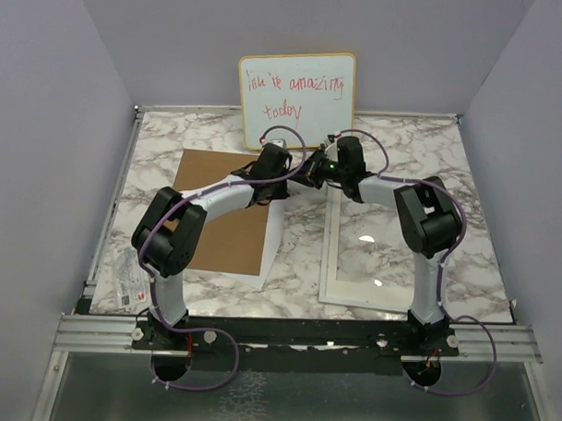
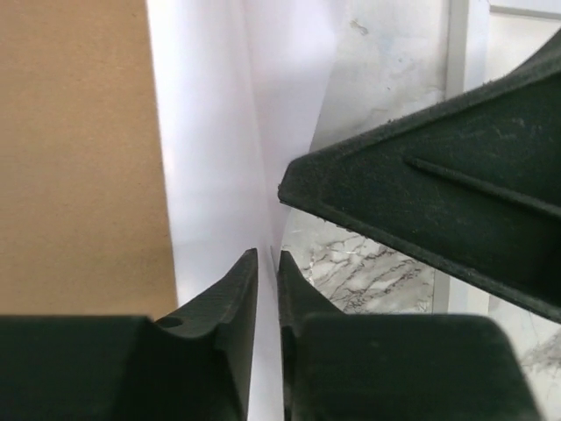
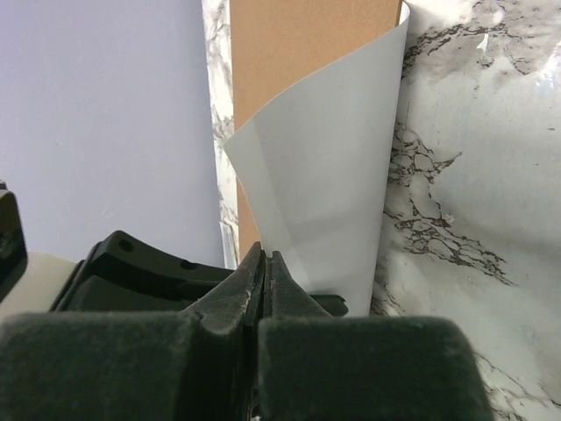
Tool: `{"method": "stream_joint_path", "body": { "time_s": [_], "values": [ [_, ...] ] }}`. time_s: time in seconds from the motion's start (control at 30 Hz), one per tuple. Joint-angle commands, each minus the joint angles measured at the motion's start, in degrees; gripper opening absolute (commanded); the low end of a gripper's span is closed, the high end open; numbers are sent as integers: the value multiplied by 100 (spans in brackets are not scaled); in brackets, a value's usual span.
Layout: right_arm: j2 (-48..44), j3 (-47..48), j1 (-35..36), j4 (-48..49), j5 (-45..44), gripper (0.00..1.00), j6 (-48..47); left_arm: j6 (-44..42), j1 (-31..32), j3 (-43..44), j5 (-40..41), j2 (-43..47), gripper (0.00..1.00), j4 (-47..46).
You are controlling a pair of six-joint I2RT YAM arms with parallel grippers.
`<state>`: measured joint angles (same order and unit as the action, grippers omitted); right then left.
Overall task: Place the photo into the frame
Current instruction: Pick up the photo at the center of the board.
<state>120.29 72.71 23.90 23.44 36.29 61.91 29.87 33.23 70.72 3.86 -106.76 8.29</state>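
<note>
The photo [image 3: 329, 184] shows its plain white back and curls up off the table between the two arms. My right gripper [image 3: 266, 257] is shut on its near edge; in the top view it [image 1: 316, 169] sits at the table's middle back. My left gripper [image 2: 268, 259] meets it there [image 1: 299, 170], its jaws a thin gap apart with the photo's [image 2: 289, 88] white edge running into the gap. A right fingertip [image 2: 438, 202] crosses the left wrist view. The frame [image 1: 398, 308], white-rimmed with a glossy pane, lies flat at the right, just right of both grippers.
A brown backing board [image 1: 221, 213] lies left of centre with a flat white sheet [image 1: 274, 231] along its right side. A whiteboard with red handwriting [image 1: 296, 98] leans on the back wall. A small printed packet [image 1: 129, 284] lies at the front left edge.
</note>
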Motion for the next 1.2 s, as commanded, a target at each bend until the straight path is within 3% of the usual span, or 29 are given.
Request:
{"method": "stream_joint_path", "body": {
  "time_s": [0.0,0.13,0.27,0.3,0.43,0.6,0.9,1.17],
  "values": [
    [118,154,6,-168,-56,0,5,90,60,377,805,-55,11,657],
    [109,236,-7,-335,-76,1,-42,-7,60,544,807,-87,0,875],
    [62,380,-30,-732,-116,1,-178,-190,60,820,764,-164,0,1218],
    [19,384,-44,-826,-138,5,-205,-266,58,892,696,-168,0,1315],
    [-280,254,-115,-1072,-298,39,-248,-515,67,1246,131,-153,0,1690],
    [-815,11,-218,-1180,-458,55,-231,-679,69,1522,-374,101,0,2113],
    [-1808,-412,-460,-1604,-988,59,-420,-935,69,1793,-782,630,0,2841],
    [-1877,-597,-477,-1887,-1014,59,-901,-974,69,2316,-979,809,0,3184]
  ]
}}
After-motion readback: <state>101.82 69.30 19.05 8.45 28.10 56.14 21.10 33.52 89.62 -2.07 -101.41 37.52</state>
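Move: The white photo's raised edge lies right at the left fingertips, between the still-parted fingers. The brown board's middle is some 15 cm to that hand's left, about 4 cm back and 5 cm below. The empty frame's middle is roughly 21 cm to its right, 10 cm back and 5 cm below. The right hand still pinches the same raised edge at its own fingertips, a little farther out. Left fingers shut on the photo's edge and lift about 10 cm; right opens, withdrawing some 7 cm right and up. ##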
